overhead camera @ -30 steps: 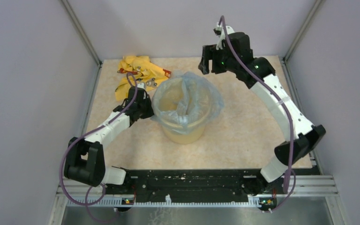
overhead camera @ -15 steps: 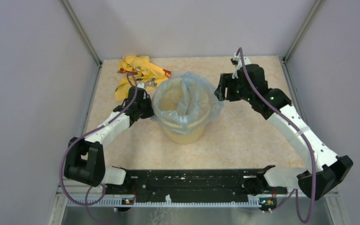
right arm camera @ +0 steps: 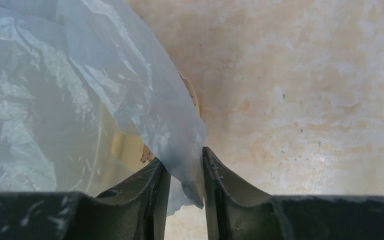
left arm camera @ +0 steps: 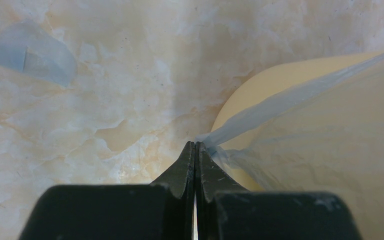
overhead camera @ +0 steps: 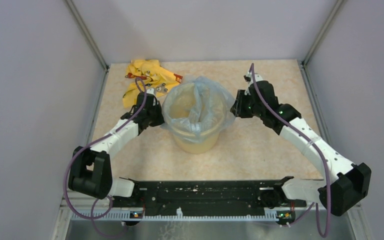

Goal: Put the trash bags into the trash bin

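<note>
The trash bag (overhead camera: 200,102), a thin pale blue-grey film, lies draped over the mouth of the pale yellow trash bin (overhead camera: 196,142) at the table's middle. My left gripper (overhead camera: 156,114) sits at the bin's left rim, shut on a stretched corner of the bag (left arm camera: 290,100) beside the bin's wall (left arm camera: 260,82). My right gripper (overhead camera: 235,106) is at the bin's right rim. In the right wrist view its jaws (right arm camera: 182,155) stand a little apart, with a hanging flap of the bag (right arm camera: 105,75) between the fingers.
A crumpled yellow cloth (overhead camera: 147,75) with red and grey marks lies at the back left, behind my left gripper. A small scrap of blue film (left arm camera: 32,57) lies on the marbled tabletop. Grey walls close in the table on three sides.
My right arm came down from high at the back to the bin's right rim, and its jaws narrowed around the bag's flap. The left arm and bin stayed put.
</note>
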`<action>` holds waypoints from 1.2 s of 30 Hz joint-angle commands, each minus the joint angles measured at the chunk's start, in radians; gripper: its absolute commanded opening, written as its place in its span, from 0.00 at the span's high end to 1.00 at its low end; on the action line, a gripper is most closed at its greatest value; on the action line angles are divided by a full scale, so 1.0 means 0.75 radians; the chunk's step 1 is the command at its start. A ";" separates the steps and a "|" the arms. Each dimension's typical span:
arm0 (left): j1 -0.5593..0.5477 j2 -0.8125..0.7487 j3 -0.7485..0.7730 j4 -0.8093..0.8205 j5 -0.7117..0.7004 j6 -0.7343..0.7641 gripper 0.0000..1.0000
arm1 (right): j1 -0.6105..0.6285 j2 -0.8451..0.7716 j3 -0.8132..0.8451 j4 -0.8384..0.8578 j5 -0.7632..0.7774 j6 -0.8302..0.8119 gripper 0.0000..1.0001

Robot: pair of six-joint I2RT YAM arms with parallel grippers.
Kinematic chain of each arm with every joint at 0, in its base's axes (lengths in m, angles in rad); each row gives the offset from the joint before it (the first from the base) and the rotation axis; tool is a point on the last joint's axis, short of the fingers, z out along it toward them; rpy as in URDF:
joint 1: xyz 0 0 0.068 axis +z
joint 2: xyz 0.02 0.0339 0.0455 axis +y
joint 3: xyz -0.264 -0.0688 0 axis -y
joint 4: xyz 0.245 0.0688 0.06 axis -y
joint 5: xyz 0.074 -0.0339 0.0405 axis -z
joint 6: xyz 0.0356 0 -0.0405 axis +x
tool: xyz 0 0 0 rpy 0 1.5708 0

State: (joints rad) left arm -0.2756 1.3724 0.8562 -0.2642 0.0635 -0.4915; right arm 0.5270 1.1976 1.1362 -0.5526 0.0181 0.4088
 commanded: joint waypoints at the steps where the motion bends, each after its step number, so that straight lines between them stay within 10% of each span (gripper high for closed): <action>1: -0.004 -0.006 0.013 0.053 0.021 -0.008 1.00 | -0.011 -0.019 -0.048 0.108 0.067 0.044 0.79; 7: -0.005 -0.001 -0.022 0.077 0.053 -0.080 1.00 | -0.027 0.027 -0.196 0.210 0.082 0.078 1.00; 36: -0.005 0.092 -0.209 0.065 -0.209 -0.148 1.00 | -0.317 0.411 -0.521 0.530 0.205 0.096 1.00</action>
State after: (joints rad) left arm -0.2790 1.4315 0.7177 -0.2382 -0.0383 -0.5976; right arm 0.3466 1.4818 0.7521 -0.1879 0.1280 0.4828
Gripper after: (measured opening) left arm 0.006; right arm 0.005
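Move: The trash bag's right edge hangs between the right hand's half-open fingers, about 1 cm left of and 1 cm below the hand point; the trash bin's middle is some 16 cm left, 2 cm farther out and 11 cm lower. The bag's left edge is already in the left hand's shut fingers; from that hand the bin's middle is about 12 cm right, 2 cm back and 1 cm higher. The yellow cloth lies roughly 22 cm ahead of it, 12 cm left and 9 cm lower. The bag's right edge is pinched as the right fingers shut, then hauled down outside the bin about 19 cm, with a later pull to the right, away from the bin, the fingers tipping more downward and turning clockwise. The left hand keeps its pinch and draws its edge down some 7 cm, easing back and left. ##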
